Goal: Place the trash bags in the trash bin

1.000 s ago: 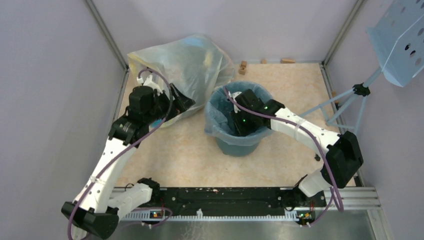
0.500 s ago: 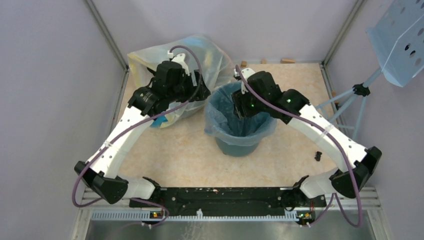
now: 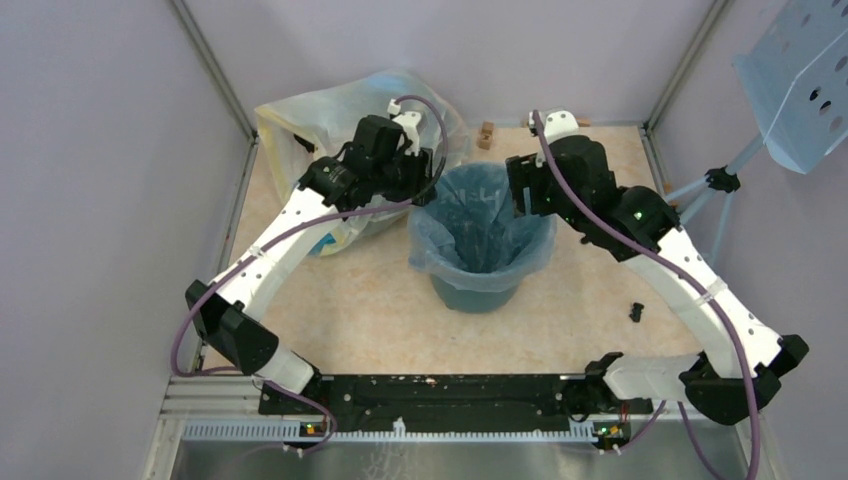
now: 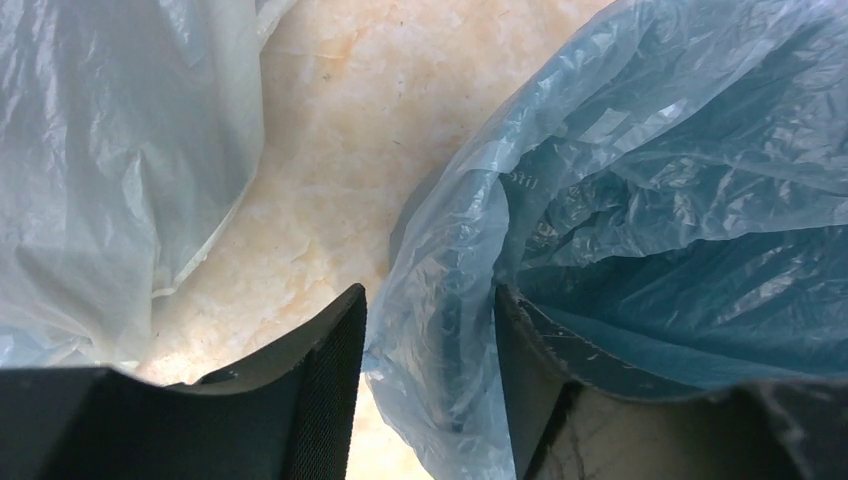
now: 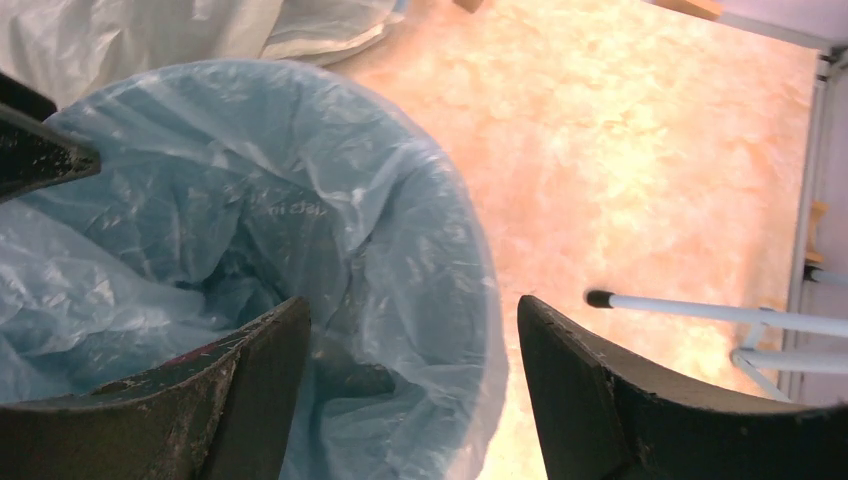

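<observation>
The trash bin (image 3: pixel 470 290), dark teal, stands mid-table with the pale-blue trash bag (image 3: pixel 480 225) lining it, the bag's edge folded over the rim. My left gripper (image 3: pixel 420 185) is at the bin's back-left rim. In the left wrist view my left gripper (image 4: pixel 430 380) is open, its jaws straddling the bag-covered rim (image 4: pixel 455 330), the bag (image 4: pixel 640 150) spreading right. My right gripper (image 3: pixel 520 195) is at the back-right rim. In the right wrist view my right gripper (image 5: pixel 410 380) is open, one finger (image 5: pixel 250 390) inside the bag (image 5: pixel 300 180), the other outside.
A large yellowish translucent bag (image 3: pixel 330 120) lies at the back left, just behind my left arm. Small wooden blocks (image 3: pixel 487 132) sit by the back wall. A small black piece (image 3: pixel 637 312) lies at the right. A light-blue perforated panel (image 3: pixel 800 70) on a stand rises at the right edge.
My left arm swung from the yellowish bag over to the bin's left rim, its jaws narrowing. My right gripper rose out of the bin to the back-right rim and opened.
</observation>
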Available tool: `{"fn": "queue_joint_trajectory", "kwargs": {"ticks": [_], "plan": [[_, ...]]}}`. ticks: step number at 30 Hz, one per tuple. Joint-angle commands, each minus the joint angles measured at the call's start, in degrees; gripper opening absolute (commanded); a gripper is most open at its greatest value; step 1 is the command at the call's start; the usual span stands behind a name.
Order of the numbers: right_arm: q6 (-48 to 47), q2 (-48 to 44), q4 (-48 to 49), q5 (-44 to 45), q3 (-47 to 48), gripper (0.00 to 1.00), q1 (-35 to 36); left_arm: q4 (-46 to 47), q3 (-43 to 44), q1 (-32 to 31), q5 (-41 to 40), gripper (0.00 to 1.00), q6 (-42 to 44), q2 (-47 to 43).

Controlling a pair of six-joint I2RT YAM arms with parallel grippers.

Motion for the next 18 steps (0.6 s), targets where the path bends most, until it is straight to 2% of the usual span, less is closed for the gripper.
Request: {"fn": "queue_joint_trajectory", "kwargs": {"ticks": [1,10,17,18], "plan": [[2.1,-2.7,1.6,5.5,1.3,0.75,-1.8,2.1,1.9,-0.3,0.9,0.54,3.0,1.0],[3.7,-4.3,0.9,5.6,0.2,0.75,-2.7,4.4,2.7,-0.7,0.5,0.34,6.6,3.6],[5.1,-5.1,-0.2,5.1,-0.2,0.74,-3.9,9.5,4.1,-0.6,-0.4,0.0,7.5,5.7],[5.4,-5.3,-0.2,5.2,-0.4,0.74,-3.9,10.0,4.7,-0.5,-0.9,0.0,7.8,6.3]]}}
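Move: The bag's left rim runs between the left hand's open fingers, its grip spot only about 2 cm ahead, 2 cm right and 2 cm below. From there, the trash bin's middle is some 10 cm right, 2 cm back and 15 cm lower, and the pale bag about 13 cm left, 12 cm ahead and 15 cm lower. The lined bag's right rim is roughly 6 cm right of the right hand, level with it and 8 cm below. Dipping about 1.5 cm, then easing forward and to its right by some 2 cm each way, the left hand closes its half-open fingers across the bag's left rim and pinches the film. The right hand, fingers staying wide open, slides about 3.5 cm rightward above the right part of the bag's mouth, rising a little and turning some 10 degrees clockwise. ##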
